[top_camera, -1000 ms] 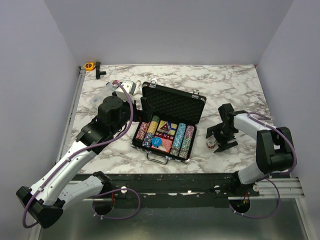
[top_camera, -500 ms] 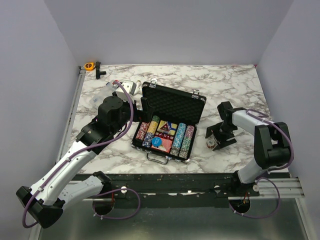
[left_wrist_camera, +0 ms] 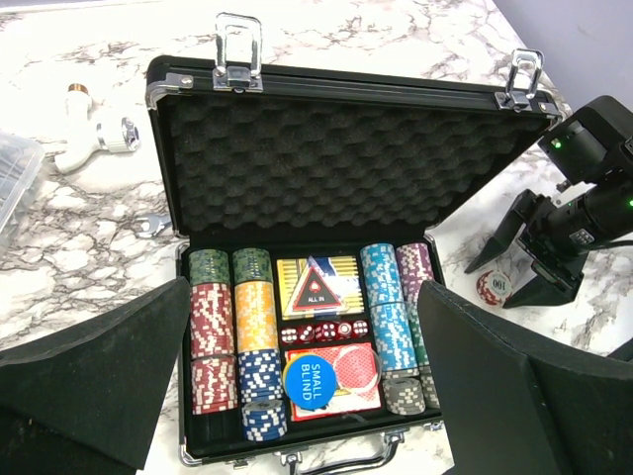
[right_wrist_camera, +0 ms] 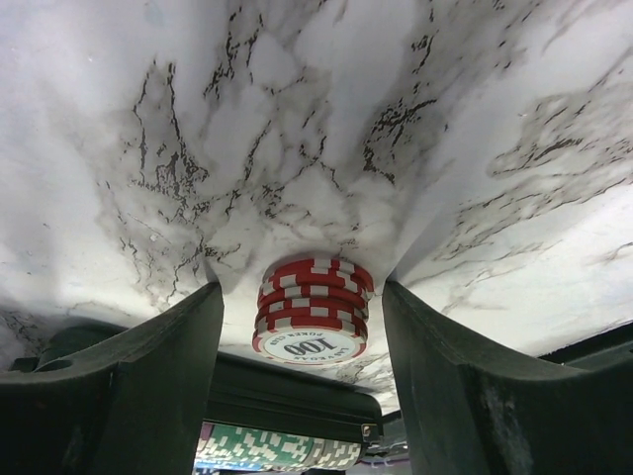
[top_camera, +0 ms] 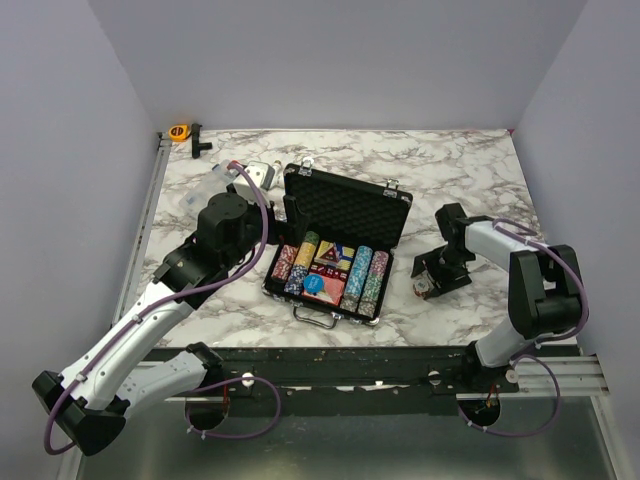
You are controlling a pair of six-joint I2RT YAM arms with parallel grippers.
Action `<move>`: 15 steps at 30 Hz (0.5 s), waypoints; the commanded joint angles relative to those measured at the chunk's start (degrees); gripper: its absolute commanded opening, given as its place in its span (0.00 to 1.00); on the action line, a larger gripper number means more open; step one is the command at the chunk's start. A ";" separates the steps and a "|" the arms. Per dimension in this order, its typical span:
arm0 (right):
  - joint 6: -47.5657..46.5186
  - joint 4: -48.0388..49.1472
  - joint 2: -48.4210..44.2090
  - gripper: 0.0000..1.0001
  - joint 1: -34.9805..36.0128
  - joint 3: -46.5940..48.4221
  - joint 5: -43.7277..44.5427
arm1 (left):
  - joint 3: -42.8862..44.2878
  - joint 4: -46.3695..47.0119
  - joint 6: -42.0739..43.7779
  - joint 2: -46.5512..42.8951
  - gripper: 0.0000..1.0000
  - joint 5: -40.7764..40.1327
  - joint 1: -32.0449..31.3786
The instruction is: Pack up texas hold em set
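The black silver-trimmed briefcase (top_camera: 348, 210) lies open mid-table, its foam lid (left_wrist_camera: 336, 168) upright. Inside are rows of multicoloured chips (left_wrist_camera: 237, 336), a red card deck (left_wrist_camera: 346, 381) with a blue "small blind" disc (left_wrist_camera: 313, 378) on it, red dice and a yellow card deck with a red triangular "all in" marker on it. A short stack of red chips (right_wrist_camera: 313, 307) stands on the marble to the right of the case (top_camera: 424, 288). My right gripper (right_wrist_camera: 302, 297) straddles the stack, a finger on each side with small gaps, so open. My left gripper (left_wrist_camera: 302, 327) hovers wide open over the case's near-left side (top_camera: 262, 225), holding nothing.
A white pipe fitting (left_wrist_camera: 99, 139) and a clear plastic box (left_wrist_camera: 15, 178) lie left of the case. An orange tape measure (top_camera: 179, 131) and a black part (top_camera: 198, 140) sit at the far left corner. A metal rail (top_camera: 150, 210) runs along the table's left edge.
My right gripper's fingers have narrowed around the red chip stack, and that arm has shifted slightly towards it. The left arm has not moved.
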 commanded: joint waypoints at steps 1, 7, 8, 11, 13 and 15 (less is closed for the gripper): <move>1.16 3.40 2.55 0.67 0.14 -4.35 3.24 | 1.13 0.55 0.60 0.47 0.98 -0.75 -0.94; 1.08 3.80 2.35 0.54 0.17 -5.39 3.76 | 1.22 0.28 0.87 0.11 0.98 -1.44 -1.01; 0.94 4.12 2.11 0.53 0.17 -5.78 3.84 | 1.20 0.29 0.90 0.12 0.98 -1.45 -1.00; 0.86 5.24 1.45 0.47 0.16 -7.04 3.80 | 1.17 0.30 0.95 0.04 0.98 -1.45 -1.00; 0.27 6.38 1.40 0.39 0.17 -7.80 3.34 | 1.22 0.32 0.95 0.04 0.98 -1.45 -1.00; -0.44 6.75 1.70 0.25 0.17 -7.92 3.26 | 1.18 0.31 0.96 0.10 0.98 -1.44 -1.05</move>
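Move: The short stack of red-edged "100" chips stands right between my right hand's open fingers at table height, one finger on its far side and one on its near side, both with a small gap. From the right hand, the case's nearest chip row lies about 14 cm to the left, level with the stack. The case's middle is roughly 25 cm left and 3 cm farther out. From my left hand the stack is some 33 cm right, 3 cm back and 29 cm down. My right fingers, pointing straight down, close from about two-thirds open to under half, until they meet the "100" chip stack and pinch it by its rim from the far and near sides. As they close, I draw the hand back towards my base by a bit over 1 cm, keeping low on the table with no turn of the wrist. ##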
